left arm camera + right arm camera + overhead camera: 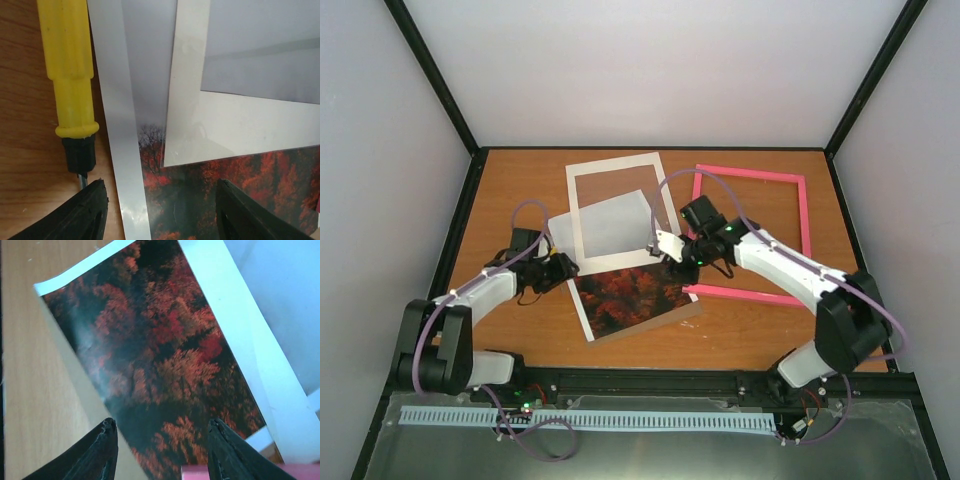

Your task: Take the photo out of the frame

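Note:
The photo, misty sky above red-orange trees, lies flat mid-table, its right edge under the frame's near left corner. The pink frame lies to its right, with only table showing inside it. My left gripper is open just above the photo's left white margin, holding nothing. My right gripper is also open and hangs over the tree part of the photo, close to the pink frame. From above, the left gripper and right gripper flank the photo.
A white mat with a cut-out window overlaps the photo's upper half. A yellow-handled screwdriver lies on the wood just left of the photo. A brown backing board shows under the photo's lower right edge.

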`<action>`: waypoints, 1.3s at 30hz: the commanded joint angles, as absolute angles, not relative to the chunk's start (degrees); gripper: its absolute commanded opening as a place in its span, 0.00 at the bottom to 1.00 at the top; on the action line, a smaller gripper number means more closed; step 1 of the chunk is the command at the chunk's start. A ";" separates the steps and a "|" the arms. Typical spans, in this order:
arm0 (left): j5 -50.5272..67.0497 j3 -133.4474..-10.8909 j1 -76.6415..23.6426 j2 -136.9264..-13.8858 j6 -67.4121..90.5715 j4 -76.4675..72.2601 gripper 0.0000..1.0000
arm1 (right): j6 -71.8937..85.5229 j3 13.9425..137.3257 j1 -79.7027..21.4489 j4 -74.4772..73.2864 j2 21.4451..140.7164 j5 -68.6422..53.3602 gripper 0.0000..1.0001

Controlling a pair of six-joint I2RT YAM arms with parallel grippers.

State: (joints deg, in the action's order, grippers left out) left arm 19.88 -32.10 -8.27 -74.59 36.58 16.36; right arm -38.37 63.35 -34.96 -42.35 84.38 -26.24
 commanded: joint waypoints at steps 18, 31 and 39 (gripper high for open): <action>15.67 -34.56 -8.61 -81.80 41.37 13.29 0.64 | -30.47 59.02 -38.06 -31.64 90.40 -23.64 0.48; 14.69 -33.83 -8.44 -88.20 45.40 2.94 0.62 | -30.80 59.03 -38.14 -32.93 94.21 -25.73 0.48; 15.87 -32.69 -8.26 -87.68 45.46 -2.28 0.60 | -31.26 59.67 -38.23 -34.22 97.88 -26.07 0.48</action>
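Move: The photo, with the mat lying over its far part, has its middle about 12 cm right of the left hand, 1 cm ahead and 3 cm below; from the right hand it is 12 cm left, 4 cm ahead and 12 cm down. From the left hand the mat's middle is 12 cm ahead and 13 cm right, the yellow screwdriver 3 cm left and 1 cm ahead. The pink frame's middle lies 11 cm ahead and 17 cm right of the right hand. The photo's left margin lies between the open left fingers as that hand sinks a couple of centimetres onto it, then slides about 5 cm forward along the edge, turning slightly counter-clockwise and dragging the sheets. Over the photo's near right part the open right hand comes down some 8 cm in two stages with a pause between, tipping about 10 degrees. ##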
